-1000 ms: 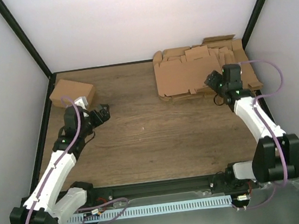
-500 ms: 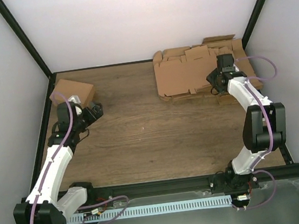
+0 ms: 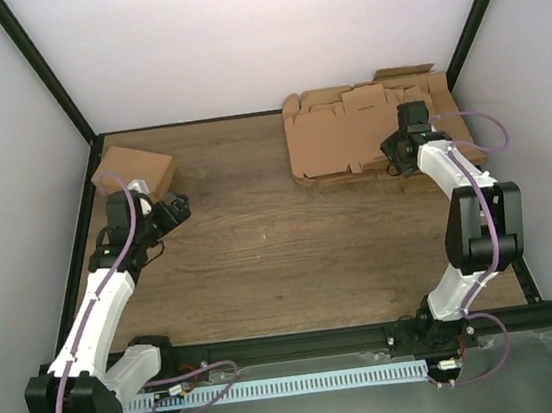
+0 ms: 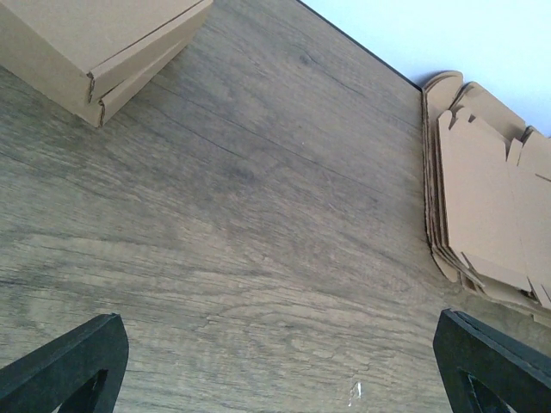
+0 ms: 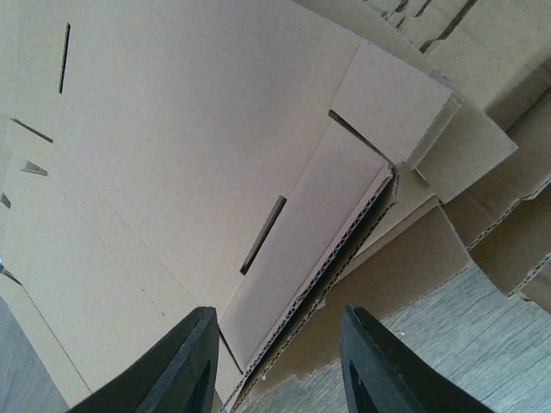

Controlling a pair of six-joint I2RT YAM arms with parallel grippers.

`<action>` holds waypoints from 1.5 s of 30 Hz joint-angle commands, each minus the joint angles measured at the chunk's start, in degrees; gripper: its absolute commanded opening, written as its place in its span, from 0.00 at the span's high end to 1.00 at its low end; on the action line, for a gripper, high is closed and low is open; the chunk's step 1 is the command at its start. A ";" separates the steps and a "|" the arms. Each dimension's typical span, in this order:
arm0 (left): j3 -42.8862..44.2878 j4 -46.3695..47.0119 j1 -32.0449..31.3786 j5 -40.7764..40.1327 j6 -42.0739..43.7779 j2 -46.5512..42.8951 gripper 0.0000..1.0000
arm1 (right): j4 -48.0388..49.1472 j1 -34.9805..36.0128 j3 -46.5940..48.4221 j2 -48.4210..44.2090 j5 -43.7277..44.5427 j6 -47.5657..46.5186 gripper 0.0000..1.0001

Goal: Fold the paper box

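The paper box lies as a flat brown die-cut sheet (image 5: 189, 155) with slots and flaps on top of the pile of cardboard blanks (image 3: 348, 137) at the back right. My right gripper (image 3: 394, 155) (image 5: 280, 366) is at the pile's near right corner. Its black fingers (image 5: 176, 370) stand open, a moderate gap apart. The slightly raised corrugated edge of the top sheets runs between them and touches neither. My left gripper (image 3: 177, 206) (image 4: 284, 366) hovers wide open over bare wood at the left, holding nothing.
A folded brown cardboard box (image 3: 133, 170) (image 4: 95, 43) sits in the back left corner, just behind my left gripper. The left wrist view shows the pile (image 4: 491, 215) far off to the right. Black frame posts and white walls enclose the wooden table (image 3: 282, 256).
My right arm reached farther back to the pile's corner, and its jaws narrowed around the top sheets' edge. My left gripper drew back slightly to the left and stayed wide open.
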 commanded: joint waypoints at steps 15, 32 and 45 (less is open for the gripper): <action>-0.56 -0.36 0.21 -0.78 1.21 -0.70 0.00 | 0.28 -0.56 2.32 1.82 3.47 3.16 0.69; -1.10 0.28 0.24 -1.51 0.86 -1.03 0.00 | 0.25 -0.52 1.45 2.98 4.68 5.32 0.93; -0.97 -0.29 0.19 -3.64 0.68 -5.93 0.00 | -1.77 -0.59 5.40 -5.32 3.61 2.91 0.99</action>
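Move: The top cardboard sheet's near edge runs just under the right hand's fingers; its middle is roughly 8 cm ahead, 9 cm to the left and 3 cm lower. The right-hand sheets are centred some 6 cm ahead and 14 cm to the right, 4 cm down; the back flap is about 23 cm ahead and 6 cm right, 3 cm down. From the left hand, the top sheet is about 18 cm ahead, 42 cm right and 8 cm below. The right hand dips about 1.5 cm, shuts to pinch the top sheet's near edge, then rises some 3 cm. ##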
